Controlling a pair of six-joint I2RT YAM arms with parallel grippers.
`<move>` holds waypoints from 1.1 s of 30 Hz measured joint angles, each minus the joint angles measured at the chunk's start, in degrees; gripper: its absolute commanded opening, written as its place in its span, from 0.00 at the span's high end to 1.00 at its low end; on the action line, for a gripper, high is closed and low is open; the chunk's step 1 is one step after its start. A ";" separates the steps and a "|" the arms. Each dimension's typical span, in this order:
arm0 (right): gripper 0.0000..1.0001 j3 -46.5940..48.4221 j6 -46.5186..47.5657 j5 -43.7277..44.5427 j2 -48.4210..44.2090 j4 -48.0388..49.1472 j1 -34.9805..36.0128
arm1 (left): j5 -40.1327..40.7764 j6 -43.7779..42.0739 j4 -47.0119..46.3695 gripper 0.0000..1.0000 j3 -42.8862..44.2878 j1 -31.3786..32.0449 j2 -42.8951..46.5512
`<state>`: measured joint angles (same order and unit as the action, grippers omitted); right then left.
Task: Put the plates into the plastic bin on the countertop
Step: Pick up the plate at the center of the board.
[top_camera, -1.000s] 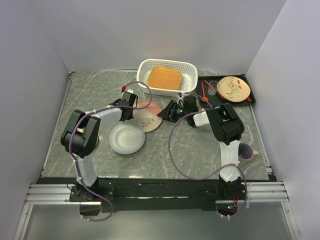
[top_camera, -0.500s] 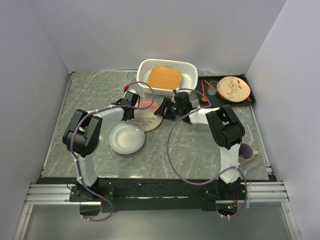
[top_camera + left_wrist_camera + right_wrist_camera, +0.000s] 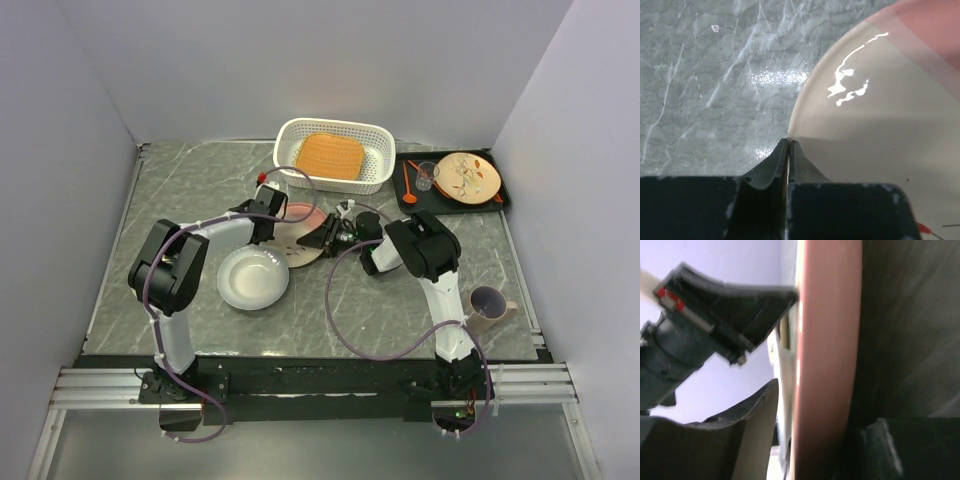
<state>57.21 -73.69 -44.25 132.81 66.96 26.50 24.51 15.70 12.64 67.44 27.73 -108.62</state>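
A cream plate with a pink part (image 3: 301,211) lies on the countertop (image 3: 190,190). My left gripper (image 3: 271,222) is shut, its tips (image 3: 789,142) against the cream plate's (image 3: 875,130) left rim. On the opposite side, my right gripper (image 3: 325,238) has its jaws over the plate's rim, the pink edge (image 3: 827,340) thick between its fingers (image 3: 757,425). An orange pad (image 3: 328,157) rests inside the white plastic bin (image 3: 300,130). Near the left arm sits a white plate (image 3: 254,278).
A black tray (image 3: 500,200) right of the bin carries a leaf-marked cream plate (image 3: 468,176), a clear cup (image 3: 427,176) and an orange spoon (image 3: 409,183). A mug (image 3: 487,302) stands at the near right. Purple cables loop over the counter. White walls surround it.
My right gripper slid left onto the plate's right edge, widened, then narrowed around it. The left gripper stayed shut at the left rim, shifting slightly toward the bin.
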 measured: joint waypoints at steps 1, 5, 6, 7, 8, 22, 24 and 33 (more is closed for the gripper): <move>0.63 -0.57 -0.42 -0.81 0.00 0.61 0.13 | 0.13 -0.09 -0.02 0.99 0.02 0.11 -0.07; 0.71 -1.29 -0.52 -1.84 -0.13 0.92 0.20 | 0.00 0.02 -0.17 0.99 0.04 0.11 -0.07; 0.75 -1.33 -0.26 -1.90 -0.24 0.83 0.22 | 0.00 0.02 -0.17 0.99 0.04 0.11 -0.07; 0.78 -1.36 0.00 -1.88 -0.35 0.70 0.22 | -0.02 0.04 -0.20 0.99 0.04 0.11 -0.07; 0.81 -1.38 0.11 -1.88 -0.46 0.42 0.22 | -0.02 0.04 -0.20 0.99 0.04 0.11 -0.07; 1.00 -1.79 0.92 -0.98 -1.88 -3.19 0.37 | 0.81 0.52 -0.33 0.91 0.04 0.28 -0.07; 1.00 -2.03 1.33 -0.68 -2.25 -3.63 0.42 | 0.90 0.63 -0.33 0.72 0.07 0.35 -0.07; 1.00 -2.43 2.82 0.31 -4.28 -7.72 0.42 | 0.42 3.02 -2.97 0.22 1.11 0.70 0.02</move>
<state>54.78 -70.87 -43.94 128.53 59.24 26.92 24.93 18.72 9.67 68.55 28.42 -108.60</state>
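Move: My left fingers are still shut on the left rim of the pink-and-cream plate, its middle about 7 cm to their right and slightly lower. From my right hand, its fingers half open around the near right rim, that middle lies some 5 cm left, 2 cm ahead and 2 cm lower. The white plate sits about 9 cm back and 3 cm left of my left hand. The plastic bin is some 21 cm ahead and 5 cm right of my right hand. I close my right fingers until they pinch the plate's near right rim, easing the hand back about 1 cm, then keep that grip almost on the spot. Only once it has hold do I spread my left fingers wide, letting go of the left rim and starting forward, right and up, some 2 cm in all, with the open fingers still either side of the rim. ##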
